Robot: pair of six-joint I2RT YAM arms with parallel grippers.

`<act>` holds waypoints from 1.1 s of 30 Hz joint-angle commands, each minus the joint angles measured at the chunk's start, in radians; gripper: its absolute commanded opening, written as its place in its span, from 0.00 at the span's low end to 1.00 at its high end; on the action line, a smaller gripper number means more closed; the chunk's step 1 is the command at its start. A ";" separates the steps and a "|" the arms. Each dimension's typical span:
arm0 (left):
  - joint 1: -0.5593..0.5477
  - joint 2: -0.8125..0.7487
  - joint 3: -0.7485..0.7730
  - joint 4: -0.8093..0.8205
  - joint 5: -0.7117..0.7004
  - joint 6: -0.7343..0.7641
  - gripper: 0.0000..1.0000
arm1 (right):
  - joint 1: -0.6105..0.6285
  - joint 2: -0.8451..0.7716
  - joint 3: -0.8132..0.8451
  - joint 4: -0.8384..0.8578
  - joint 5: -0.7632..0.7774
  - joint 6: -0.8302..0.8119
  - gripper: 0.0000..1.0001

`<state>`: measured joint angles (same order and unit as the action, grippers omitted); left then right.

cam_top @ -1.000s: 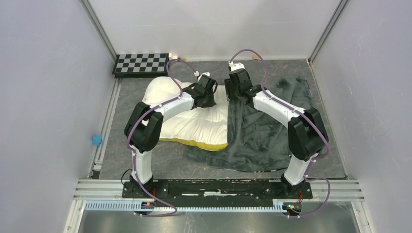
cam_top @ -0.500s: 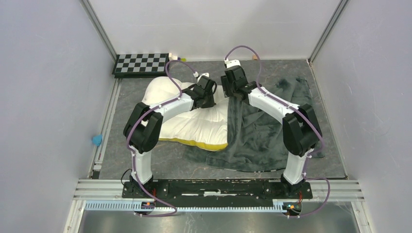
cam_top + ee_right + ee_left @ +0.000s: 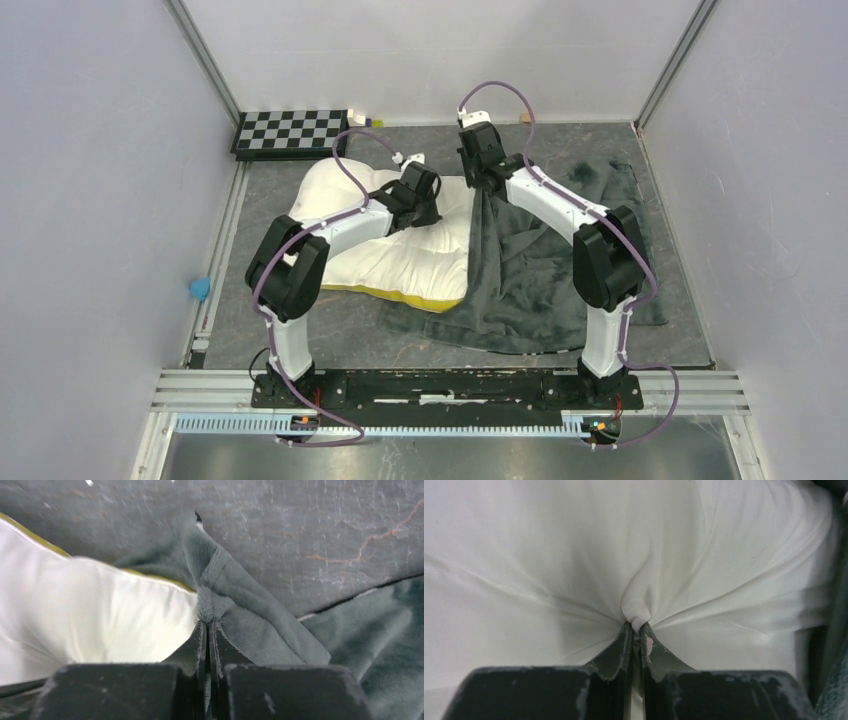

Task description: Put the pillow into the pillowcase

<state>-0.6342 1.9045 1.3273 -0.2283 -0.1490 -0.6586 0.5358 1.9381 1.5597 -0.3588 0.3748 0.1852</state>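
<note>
The cream-white pillow (image 3: 400, 250) with a yellow band along its near edge lies left of centre on the table. The dark grey-green plush pillowcase (image 3: 540, 270) spreads to its right, overlapping the pillow's right edge. My left gripper (image 3: 425, 205) is shut on a pinch of the pillow's white cloth (image 3: 636, 607), which puckers at the tips of that gripper (image 3: 636, 626). My right gripper (image 3: 478, 185) is shut on the pillowcase's edge, with a tuft of green plush (image 3: 212, 605) bunched at the tips of that gripper (image 3: 207, 624) beside the pillow (image 3: 90, 615). No zebra stripes show.
A black-and-white checkerboard (image 3: 290, 131) lies at the back left. A small blue object (image 3: 200, 288) sits by the left rail. Walls enclose the table on three sides, and the grey mat (image 3: 300, 330) shows around the fabric.
The right gripper moved toward the back, to the pillowcase's edge and closed on it, lifting a fold. The left arm shifted slightly left, still gripping the pillow.
</note>
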 commanded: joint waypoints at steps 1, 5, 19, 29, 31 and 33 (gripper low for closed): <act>-0.020 -0.031 -0.080 0.004 0.062 -0.047 0.02 | 0.027 0.018 0.121 0.006 -0.065 0.020 0.00; -0.062 -0.077 -0.113 0.085 0.102 -0.074 0.02 | 0.087 -0.034 0.104 0.048 -0.177 0.067 0.00; 0.043 -0.036 0.025 0.190 0.094 -0.257 0.02 | 0.125 -0.205 -0.101 0.129 -0.312 0.127 0.04; 0.050 -0.036 0.051 0.129 0.154 -0.172 0.25 | 0.167 -0.467 -0.380 0.061 -0.156 0.127 0.52; 0.050 -0.093 0.027 0.075 0.131 -0.131 0.39 | 0.189 -0.528 -0.463 0.056 -0.109 0.141 0.52; 0.049 -0.167 -0.005 0.029 0.117 -0.102 0.55 | 0.217 -0.570 -0.533 0.049 -0.081 0.157 0.51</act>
<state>-0.5781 1.9079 1.3594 -0.1333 -0.0040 -0.8375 0.7071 1.4494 1.1419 -0.2909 0.2054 0.3046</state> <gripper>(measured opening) 0.431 0.520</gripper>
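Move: Just beyond and left of the right hand, which grips the pillowcase's far rim, the pillow's far-right corner lies about 2 cm ahead, 2 cm left and 3 cm lower. The case's middle is some 16 cm back and 16 cm right of that hand, about 11 cm down. From the left hand, still pinching the pillow's top, the case's rim beside the pillow is about 8 cm right, 3 cm back and slightly lower; the pillow's near-right corner is some 19 cm back, 4 cm right. Drawing the held rim left over the pillow's corner by about 9 cm, the right hand turns back, rises, rolls its left side up some 15 degrees and swings counter-clockwise; it then opens off the cloth and withdraws back and rightward. The left hand, gripping the pillow, eases back-left and up, pushes forward some 5 cm, rolling left side down, then opens and lets go. ##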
